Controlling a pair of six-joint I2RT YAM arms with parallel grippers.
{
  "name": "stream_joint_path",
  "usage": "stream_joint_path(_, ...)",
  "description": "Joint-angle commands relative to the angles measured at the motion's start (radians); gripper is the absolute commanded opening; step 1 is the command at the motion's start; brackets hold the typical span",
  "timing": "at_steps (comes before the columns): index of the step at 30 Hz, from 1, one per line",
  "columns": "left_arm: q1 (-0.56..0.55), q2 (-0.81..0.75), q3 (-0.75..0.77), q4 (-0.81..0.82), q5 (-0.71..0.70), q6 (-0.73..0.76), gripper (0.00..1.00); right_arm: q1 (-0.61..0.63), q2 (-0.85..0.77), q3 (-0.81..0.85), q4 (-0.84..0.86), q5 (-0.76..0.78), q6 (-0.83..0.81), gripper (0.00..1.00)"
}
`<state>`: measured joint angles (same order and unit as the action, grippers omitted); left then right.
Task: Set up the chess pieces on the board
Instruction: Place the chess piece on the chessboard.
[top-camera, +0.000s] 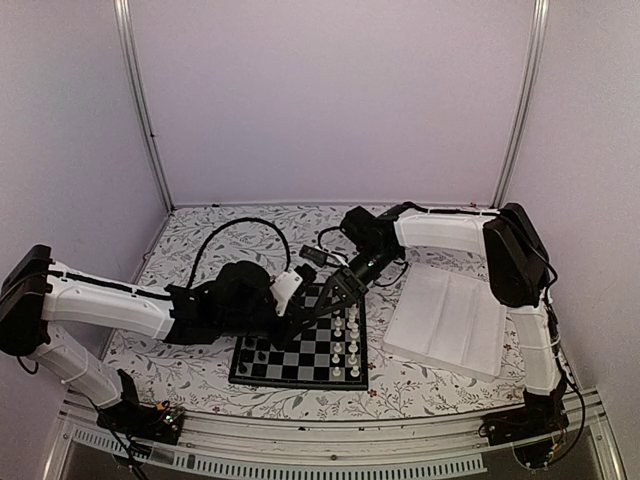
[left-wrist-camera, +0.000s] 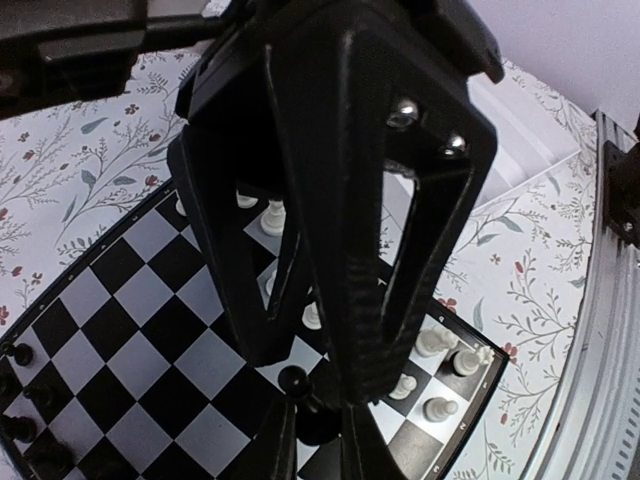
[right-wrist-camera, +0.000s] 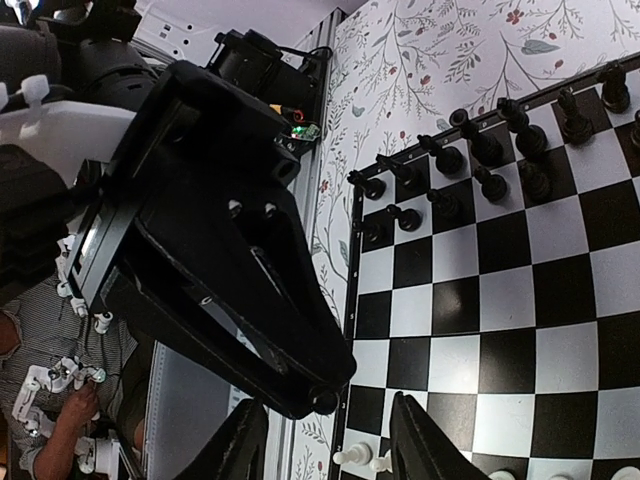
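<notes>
The board lies at the table's near middle, and both grippers meet over its far half. My left gripper is shut on a black pawn well above the squares. My right gripper hangs open right over it, its fingers either side of the pawn's head without touching it. In the right wrist view the pawn shows at the left gripper's tip, between my right gripper's spread fingers. Several black chess pieces stand along one edge of the board. White pieces stand along the opposite edge.
A white rectangular tray lies to the right of the board on the flowered tablecloth. A black cable loops behind the left arm. The table's metal front rail runs close to the board's near side.
</notes>
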<state>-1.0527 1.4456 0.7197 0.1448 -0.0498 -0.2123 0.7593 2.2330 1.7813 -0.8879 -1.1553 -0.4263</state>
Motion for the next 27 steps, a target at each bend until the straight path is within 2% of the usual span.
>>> stream_joint_path(1,-0.022,-0.024,-0.014,0.033,-0.001,0.016,0.12,0.009,0.017,0.031,-0.016,-0.051,0.010,0.43)
stream_joint_path(13,-0.032,-0.019,-0.006,0.027,-0.022,0.007,0.12,0.025,0.041,0.061,-0.030,-0.069,0.007,0.22)
stream_joint_path(25,-0.032,-0.044,-0.017,0.011,-0.161,-0.032,0.11,0.058,0.020,0.049,-0.027,0.007,0.007,0.19)
stream_joint_path(27,-0.031,-0.045,-0.021,0.011,-0.184,-0.034,0.13,0.063,0.018,0.050,-0.025,0.015,0.006,0.15)
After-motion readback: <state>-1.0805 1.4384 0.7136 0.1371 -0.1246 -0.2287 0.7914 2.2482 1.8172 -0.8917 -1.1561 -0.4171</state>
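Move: The black chess piece, still held in the left fingertips with its end about 1 cm above the left hand point, lies between the right hand's parted fingers, about 1 cm back and 2 cm left of that hand, at its height. From the right hand, the board's centre is about 2 cm left, 1 cm forward and some 11 cm below; the white pieces' middle is roughly 8 cm right and 1 cm forward, about 9 cm below. The right hand edges about 1 cm left and back, closing its fingers around the chess piece the left still holds. ##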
